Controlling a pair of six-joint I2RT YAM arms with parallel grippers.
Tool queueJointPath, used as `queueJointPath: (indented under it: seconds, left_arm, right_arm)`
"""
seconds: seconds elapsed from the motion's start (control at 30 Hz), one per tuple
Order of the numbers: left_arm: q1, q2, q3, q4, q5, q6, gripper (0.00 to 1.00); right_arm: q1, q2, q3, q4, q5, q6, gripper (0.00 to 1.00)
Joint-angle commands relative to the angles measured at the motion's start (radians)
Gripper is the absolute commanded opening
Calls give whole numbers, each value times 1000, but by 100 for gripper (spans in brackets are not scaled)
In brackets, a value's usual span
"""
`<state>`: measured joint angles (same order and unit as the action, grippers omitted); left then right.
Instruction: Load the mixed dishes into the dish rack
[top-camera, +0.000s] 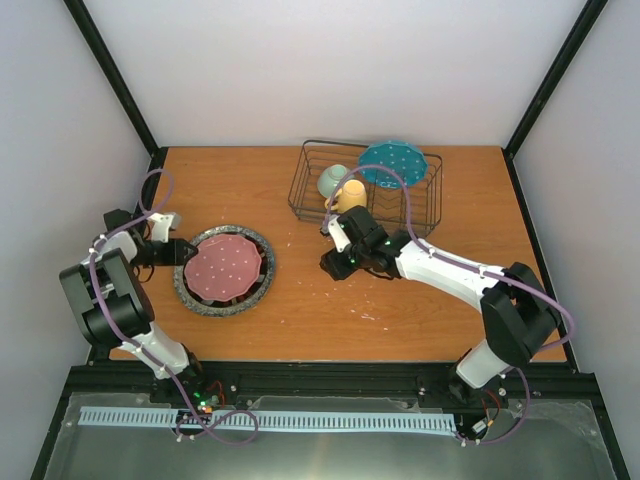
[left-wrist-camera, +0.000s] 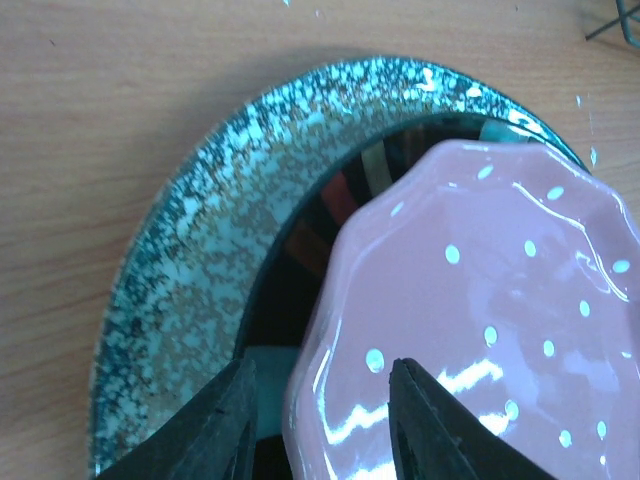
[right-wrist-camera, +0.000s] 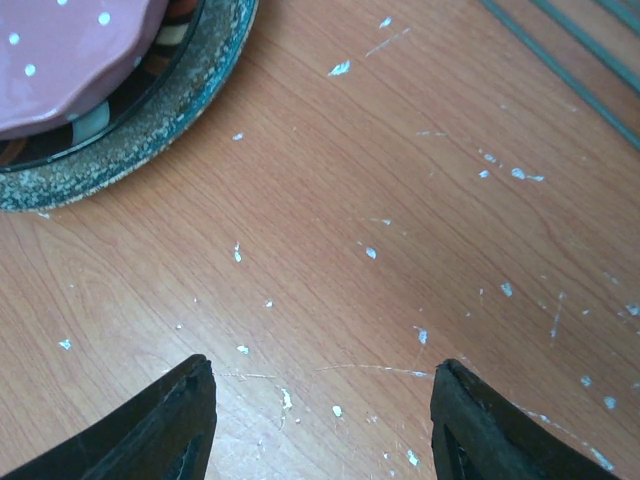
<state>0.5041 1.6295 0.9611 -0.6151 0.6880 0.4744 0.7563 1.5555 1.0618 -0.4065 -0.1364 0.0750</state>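
Note:
The pink white-dotted plate (top-camera: 226, 266) (left-wrist-camera: 500, 300) lies on a dark-rimmed striped plate (left-wrist-camera: 330, 200), which rests on the grey speckled plate (top-camera: 190, 295) (left-wrist-camera: 200, 250) at the table's left. My left gripper (top-camera: 190, 252) (left-wrist-camera: 320, 390) is open and straddles the pink plate's left rim, one finger over the plate and the other outside it with a small gap. My right gripper (top-camera: 330, 265) (right-wrist-camera: 325, 385) hangs open over bare wood, nothing between its fingers. The dish rack (top-camera: 430, 200) at the back holds the teal white-dotted plate (top-camera: 393, 163), yellow mug (top-camera: 350, 195) and pale green bowl (top-camera: 332, 180).
The rack's wires (right-wrist-camera: 570, 70) cross the upper right corner of the right wrist view. White specks dot the wooden table (right-wrist-camera: 380, 250) between the plate stack and the rack. Black frame posts and white walls close in the table's sides and back.

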Motion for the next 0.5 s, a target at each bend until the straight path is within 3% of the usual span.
queueJointPath:
  seconds: [0.0,0.13,0.23,0.47]
  left_arm:
    - [4,-25,-18,-20,17,57,37]
    - [4,-27,-38,-17,-30,36,32]
    - [2,-30,-45,-19,-26,25,18]
    - [-12,-14,-59,-26,-12,6,15]
  right_arm:
    - [6,36,23,21,-44,-24,59]
    - [6,46,19,31,-51,-44,59]
    - [6,48,17,38,-50,-50,59]
    - [6,51,3,53,-59,-53,59]
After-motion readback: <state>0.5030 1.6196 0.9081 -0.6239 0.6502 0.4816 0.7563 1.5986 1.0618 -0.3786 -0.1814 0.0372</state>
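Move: The left hand's fingers already straddle the left rim of the pink plate, whose middle lies about 7 cm to the hand's right, 3 cm back and some 3 cm below. Directly under it, on nearly the same centre, are the dark striped plate and then the wide speckled plate, some 4 and 5 cm below the hand. From the right hand, the pink plate is about 25 cm to the left, about level fore and aft, and some 8 cm lower. The left hand eases back and down about 2 cm each way with hardly any tilt, settling its fingertips around the pink plate's left rim, and then closes them from a bit over a third open to nearly shut, one finger in the gap beside the striped plate and the other over the pink plate, to pinch the rim. Meanwhile the right hand, still empty and open over bare wood, sinks about 1 cm and edges nearly 1 cm left towards the stack. ##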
